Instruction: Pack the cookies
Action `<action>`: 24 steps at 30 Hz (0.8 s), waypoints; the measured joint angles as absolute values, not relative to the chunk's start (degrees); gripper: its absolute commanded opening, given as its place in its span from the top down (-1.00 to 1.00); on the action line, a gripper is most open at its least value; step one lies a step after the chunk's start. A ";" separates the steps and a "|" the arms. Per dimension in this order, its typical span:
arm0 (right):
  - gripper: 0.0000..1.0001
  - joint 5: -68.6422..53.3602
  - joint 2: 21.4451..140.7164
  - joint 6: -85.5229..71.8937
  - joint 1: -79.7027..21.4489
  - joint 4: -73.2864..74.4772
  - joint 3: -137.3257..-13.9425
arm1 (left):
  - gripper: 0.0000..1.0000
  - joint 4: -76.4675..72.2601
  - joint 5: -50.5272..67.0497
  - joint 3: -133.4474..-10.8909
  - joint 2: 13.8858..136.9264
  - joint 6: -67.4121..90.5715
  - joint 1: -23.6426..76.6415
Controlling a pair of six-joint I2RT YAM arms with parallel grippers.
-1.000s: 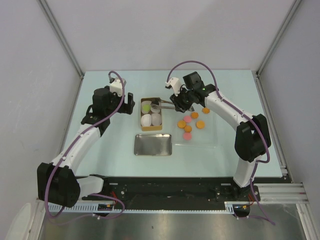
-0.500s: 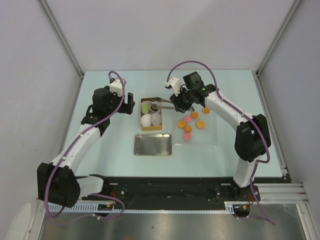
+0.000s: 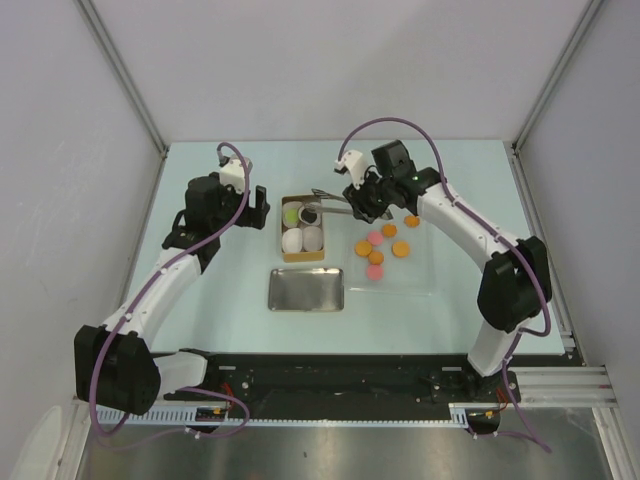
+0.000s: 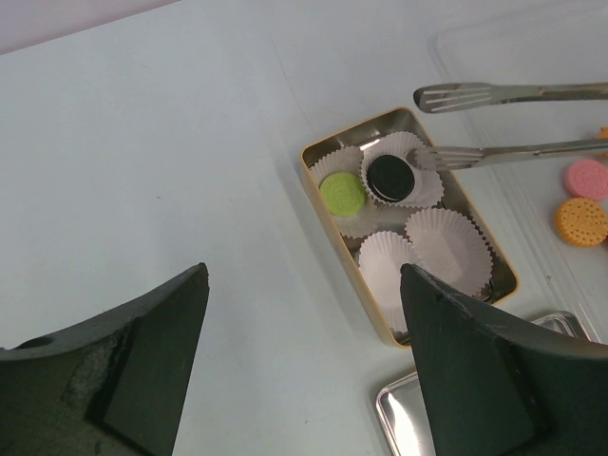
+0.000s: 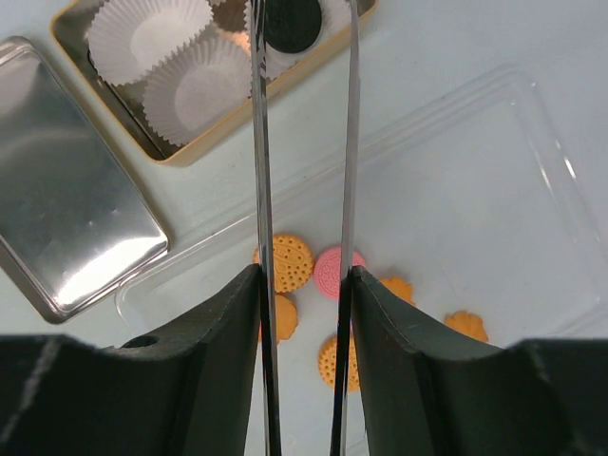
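Observation:
A gold tin (image 3: pixel 283 240) holds white paper cups. One cup has a green cookie (image 3: pixel 291 214) (image 4: pixel 342 193) and the one beside it a black cookie (image 3: pixel 310 214) (image 4: pixel 389 176) (image 5: pixel 294 24). My right gripper (image 3: pixel 362 205) (image 5: pixel 304 275) is shut on metal tongs (image 3: pixel 330 208) (image 4: pixel 513 152) (image 5: pixel 258 142). The tong tips stand spread, one at the black cookie's cup and one past the tin's far rim. Orange cookies (image 3: pixel 400 249) (image 5: pixel 290 263) and pink ones (image 3: pixel 375 238) (image 5: pixel 328 271) lie on a clear tray (image 5: pixel 456 190). My left gripper (image 3: pixel 258 208) (image 4: pixel 304 275) hangs open, left of the tin.
The tin's shiny lid (image 3: pixel 306 289) (image 5: pixel 66 218) lies flat on the table in front of the tin. Two empty paper cups (image 4: pixel 446 247) fill the tin's near half. Metal frame posts stand at the table's back corners.
The tong tips have spread apart, and the black cookie now lies free in its paper cup. The right gripper has risen slightly. The left arm has not moved.

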State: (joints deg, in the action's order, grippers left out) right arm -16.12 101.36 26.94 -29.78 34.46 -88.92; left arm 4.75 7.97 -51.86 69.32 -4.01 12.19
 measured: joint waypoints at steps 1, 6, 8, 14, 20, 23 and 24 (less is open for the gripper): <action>0.09 -16.14 100.55 26.92 -29.61 34.48 -88.90 | -0.74 4.75 7.97 -51.86 69.32 -4.03 12.19; 0.09 -16.23 95.70 26.70 -28.67 34.57 -87.96 | -0.74 4.75 7.99 -51.86 69.32 -4.01 12.19; 0.09 -16.32 93.41 26.65 -27.83 34.79 -86.94 | -0.74 4.75 8.05 -51.86 69.32 -4.01 12.19; 0.08 -17.04 88.16 27.03 -23.31 36.25 -82.28 | -0.74 4.78 8.19 -51.86 69.30 -4.01 12.19; 0.07 -17.58 84.58 28.42 -18.15 38.72 -76.07 | -0.74 4.78 8.21 -51.86 69.19 -4.01 12.19; 0.06 -18.52 82.52 29.34 -16.73 39.81 -72.84 | -0.74 4.78 8.21 -51.83 69.19 -4.01 12.19; 0.05 -18.79 81.76 29.69 -16.56 40.14 -71.79 | -0.74 4.78 8.21 -51.83 69.19 -4.01 12.19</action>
State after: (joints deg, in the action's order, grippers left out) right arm -18.79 81.76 29.69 -16.56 40.14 -71.79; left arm 4.78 8.21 -51.83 69.19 -4.01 12.19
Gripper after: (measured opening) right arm 0.469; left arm 0.867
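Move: The right hand holds the open tongs some 17 cm above the table, tips ahead and to its left, over the cookie box. The farther pink cookie lies about 3 cm ahead and 4 cm right of that hand; an orange waffle cookie is level with it, 2 cm right, an orange flower cookie about 4 ahead and 8 right. The box's middle is 4 ahead, 14 left. From the left hand the pink cookie lies 4 cm ahead, 27 right. Still holding the tongs at the same opening, with nothing between their tips, the right hand lifts them off the box in an arc, rising about 5 cm and then sinking nearly back to its starting height while it swings roughly 12 cm to the right, slowly and then faster. Late in the arc it also draws back towards its base, some 5 cm in all, and turns about 10 degrees clockwise, so that the tong tips leave the box and come in over the tray towards the farther pink cookie, touching none of the cookies. ##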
